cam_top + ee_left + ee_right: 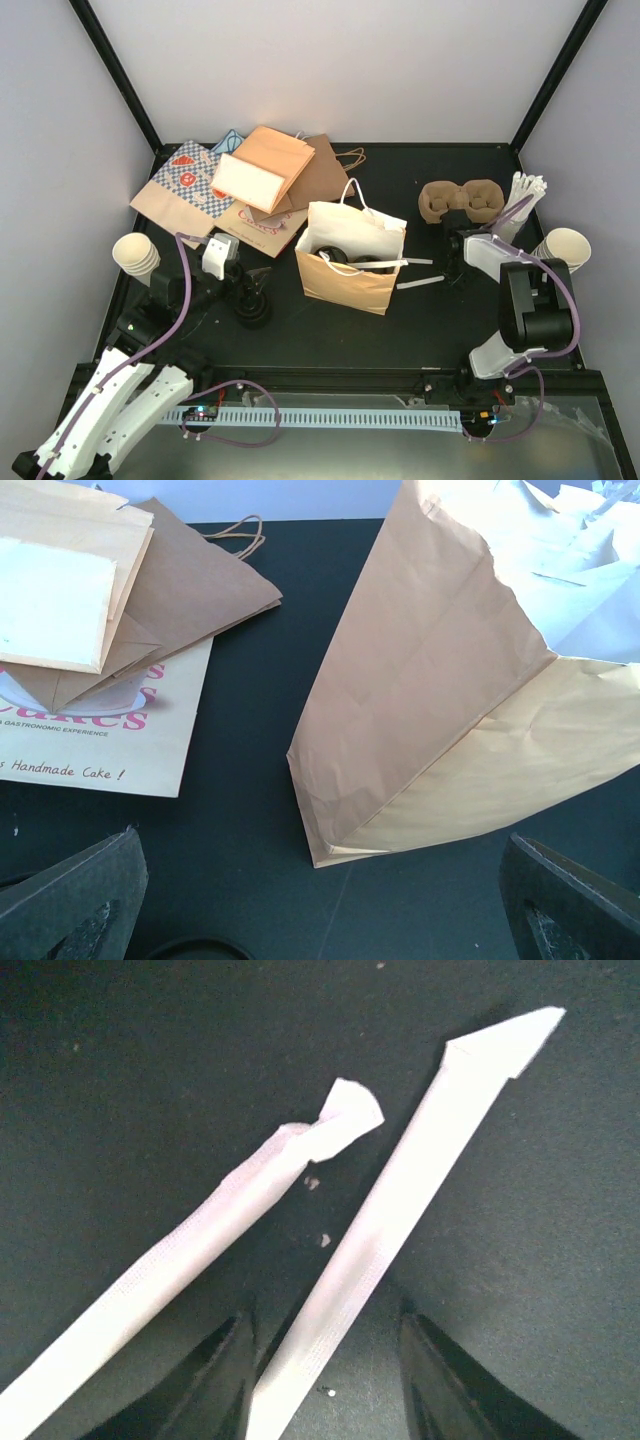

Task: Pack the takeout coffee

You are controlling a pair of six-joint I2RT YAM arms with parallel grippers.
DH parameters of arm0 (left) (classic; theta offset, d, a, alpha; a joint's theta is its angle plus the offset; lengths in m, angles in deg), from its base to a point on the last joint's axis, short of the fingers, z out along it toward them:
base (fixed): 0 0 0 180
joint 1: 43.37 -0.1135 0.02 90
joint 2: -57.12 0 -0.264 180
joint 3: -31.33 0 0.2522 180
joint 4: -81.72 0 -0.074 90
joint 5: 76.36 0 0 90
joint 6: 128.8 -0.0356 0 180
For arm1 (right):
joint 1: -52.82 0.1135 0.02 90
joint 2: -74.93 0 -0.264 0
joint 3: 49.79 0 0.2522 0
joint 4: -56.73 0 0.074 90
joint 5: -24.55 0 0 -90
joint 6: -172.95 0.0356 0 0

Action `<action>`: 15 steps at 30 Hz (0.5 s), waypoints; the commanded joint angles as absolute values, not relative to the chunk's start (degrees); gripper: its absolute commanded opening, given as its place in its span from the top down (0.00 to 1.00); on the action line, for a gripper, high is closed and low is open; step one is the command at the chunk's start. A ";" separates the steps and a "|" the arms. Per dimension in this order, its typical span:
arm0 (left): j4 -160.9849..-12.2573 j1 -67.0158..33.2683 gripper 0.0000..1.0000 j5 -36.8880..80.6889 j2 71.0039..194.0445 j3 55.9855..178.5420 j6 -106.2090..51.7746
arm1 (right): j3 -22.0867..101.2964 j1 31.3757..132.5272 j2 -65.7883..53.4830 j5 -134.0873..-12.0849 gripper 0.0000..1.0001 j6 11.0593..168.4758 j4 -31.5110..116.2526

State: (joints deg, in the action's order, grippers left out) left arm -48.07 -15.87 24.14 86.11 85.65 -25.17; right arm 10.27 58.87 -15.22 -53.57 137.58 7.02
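A tan paper bag (345, 278) stands open mid-table, and black lids (340, 258) of the takeout coffee show inside its mouth; the cups below them are hidden. A brown pulp carrier (462, 197) lies at the back right. My right gripper (455, 268) is down on the table just in front of it. In the right wrist view it (325, 1325) is open, its jaws straddling one white wrapped straw (400, 1200) without pinching it, and a second straw (200, 1250) lies just left. My left gripper (250, 288) stands wide open with nothing in it, left of the bag (440, 710).
Flat paper bags (240, 185) are piled at the back left. Lidless cup stacks stand at the left (135, 255) and right (565, 248) edges. A bundle of wrapped straws (525, 195) is at the back right. A stack of black lids (254, 316) sits under my left gripper.
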 commanded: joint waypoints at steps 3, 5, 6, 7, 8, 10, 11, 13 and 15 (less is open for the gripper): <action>-48.98 -15.69 0.01 24.13 86.48 85.96 -25.73 | 11.91 59.14 -18.21 -51.08 0.70 138.21 7.49; -48.92 -15.69 0.01 24.06 86.52 85.98 -25.76 | 11.88 59.06 -17.62 -51.01 0.81 138.02 7.04; -48.92 -15.69 0.01 24.09 86.52 86.00 -25.79 | 11.83 59.09 -16.92 -50.95 0.86 137.92 6.76; -48.92 -15.69 0.01 24.05 86.48 86.02 -25.76 | 11.83 59.13 -15.98 -50.81 0.90 137.87 6.36; -48.93 -15.70 0.01 24.09 86.51 85.97 -25.71 | 11.91 59.11 -14.91 -50.58 0.96 137.86 5.64; -48.92 -15.69 0.01 24.10 86.47 85.97 -25.77 | 12.17 59.10 -12.12 -49.76 0.98 137.86 4.39; -48.94 -15.69 0.01 24.05 86.42 85.96 -25.71 | 12.34 59.14 -10.45 -49.38 0.98 137.74 3.77; -48.98 -15.69 0.01 24.10 86.39 86.01 -25.75 | 13.01 59.14 -6.99 -48.80 0.98 137.29 2.23; -48.95 -15.73 0.01 24.11 86.39 85.92 -25.76 | 13.70 59.15 -3.35 -48.85 0.98 135.94 1.10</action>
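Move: Just under the right hand lies the near straw, passing between the half-open fingers about 1 cm below, its middle some 3 cm to the left and level. The far straw's middle is about 4 cm ahead and 7 cm left. The paper bag stands roughly 24 cm left, level, and the cup carrier about 17 cm ahead and 2 cm right. From the left hand, the near straw is some 8 cm ahead, 40 cm right and 24 cm below. Closing its half-open fingers on the near straw, the right hand creeps less than 1 cm forward and to the right, low over the table, and pinches the straw between the fingertips, nearer its right end. With the fingers shut, it then rises about 3 cm, keeping hold. ##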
